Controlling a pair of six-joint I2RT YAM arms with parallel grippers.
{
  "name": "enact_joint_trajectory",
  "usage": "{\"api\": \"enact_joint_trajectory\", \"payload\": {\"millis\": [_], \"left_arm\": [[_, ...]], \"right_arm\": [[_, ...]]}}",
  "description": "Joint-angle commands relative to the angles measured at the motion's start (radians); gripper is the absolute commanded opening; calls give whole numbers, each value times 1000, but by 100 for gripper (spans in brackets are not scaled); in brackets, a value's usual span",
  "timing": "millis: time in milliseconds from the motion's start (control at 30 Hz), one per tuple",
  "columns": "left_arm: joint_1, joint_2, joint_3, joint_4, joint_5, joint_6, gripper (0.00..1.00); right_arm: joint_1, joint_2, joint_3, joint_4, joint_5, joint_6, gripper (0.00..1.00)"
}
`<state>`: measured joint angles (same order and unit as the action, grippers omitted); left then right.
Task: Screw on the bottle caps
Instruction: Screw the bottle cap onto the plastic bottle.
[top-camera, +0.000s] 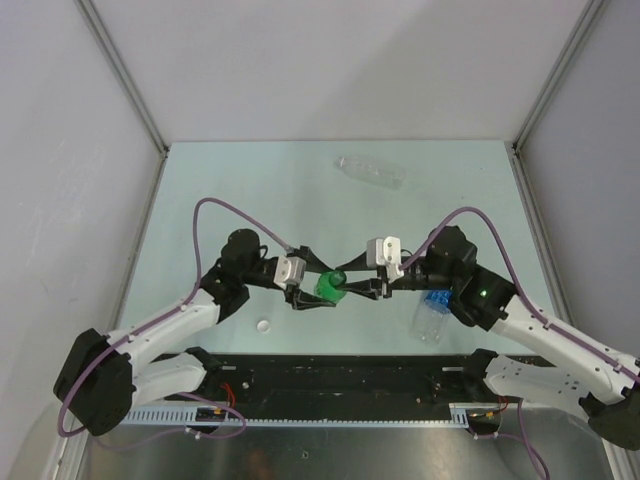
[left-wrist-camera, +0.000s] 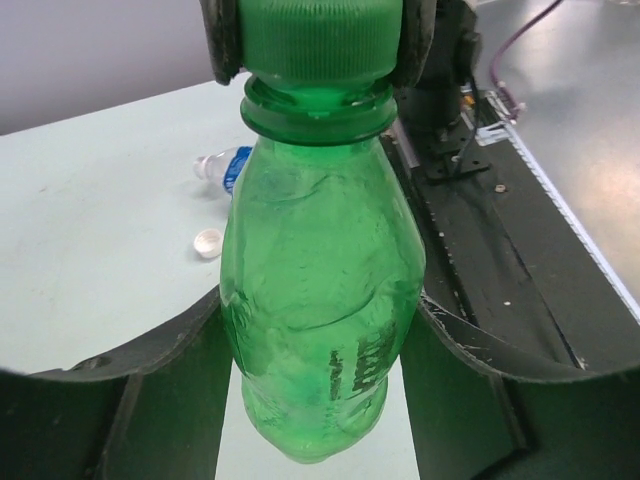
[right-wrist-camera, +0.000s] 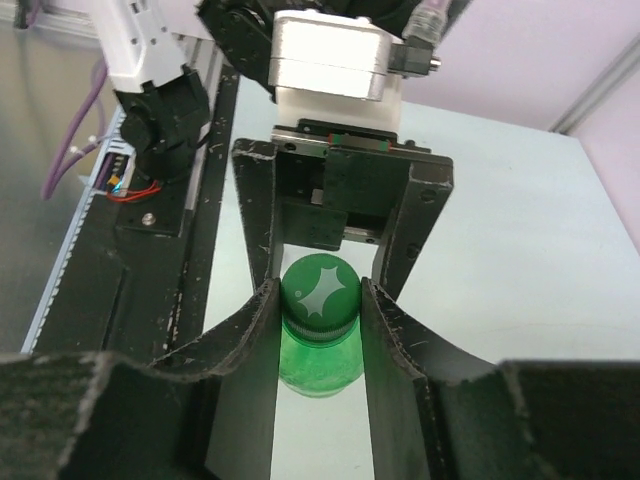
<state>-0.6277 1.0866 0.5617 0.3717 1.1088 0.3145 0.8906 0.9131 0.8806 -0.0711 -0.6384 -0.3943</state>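
Note:
The translucent green bottle (top-camera: 326, 287) hangs above the table between both arms. My left gripper (top-camera: 306, 296) is shut on its body (left-wrist-camera: 320, 300), one finger on each side. The green cap (right-wrist-camera: 320, 289) sits on the bottle's neck, and my right gripper (right-wrist-camera: 320, 300) is shut on it, both pads touching its sides. From the left wrist, the green cap (left-wrist-camera: 318, 40) shows between the right gripper's fingers (left-wrist-camera: 222, 40). A white cap (top-camera: 263, 325) lies loose on the table. The blue-labelled bottle (top-camera: 432, 315) and the clear unlabelled bottle (top-camera: 370, 172) both lie on their sides.
A black rail (top-camera: 340, 375) with the arm bases runs along the near table edge. Grey walls (top-camera: 80, 150) close in the left, back and right sides. Purple cables (top-camera: 215, 215) loop above both arms.

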Motion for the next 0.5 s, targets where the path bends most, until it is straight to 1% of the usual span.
{"api": "enact_joint_trajectory", "payload": {"millis": [0,100,133,200,267,300,400,467], "left_arm": [[5,-42,73,29,-211,-40,7],[-4,-49,93,30,-398,-75,8],[-14,-49,97,33,-471,-73,7],[-47,-47,103,41,-643,-59,6],[-86,-37,113,54,-823,-40,6],[-103,-27,122,69,-908,-39,6],[-137,34,158,89,-1073,-46,5],[-154,82,180,98,-1166,-53,1]], "right_arm": [[5,26,14,22,64,112,20],[5,51,13,70,194,215,18],[6,61,14,96,265,273,17],[7,97,14,146,479,442,9],[21,141,14,161,675,559,3],[35,170,14,166,770,585,1],[70,242,13,202,1034,713,0],[83,273,14,226,1157,826,0]]}}
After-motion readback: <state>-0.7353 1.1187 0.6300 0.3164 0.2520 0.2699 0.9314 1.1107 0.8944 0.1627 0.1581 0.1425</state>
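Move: The left hand already holds the green plastic bottle about upright; the cap on its neck, pinched by the right fingers, lies about 10 cm above the left hand, 1 cm to its right and 1 cm back. From the right hand the bottle's middle is some 8 cm below, 1 cm ahead and 1 cm left. From that hand the labelled bottle lies about 23 cm right, 4 cm ahead and 25 cm down, a white cap 19 cm right, 14 cm ahead and 31 cm down. The two hands twist against each other about the bottle's axis while sweeping forward together some 12 cm: the left, keeping its grip on the bottle, turns about 45 degrees counter-clockwise, and the right, still pinching the cap, turns as far clockwise. Both hands' fingers swing from facing each other to slanting forward, the right wrist also tilting some 25 degrees and sinking about 1 cm near the end, with neither grip changing. ##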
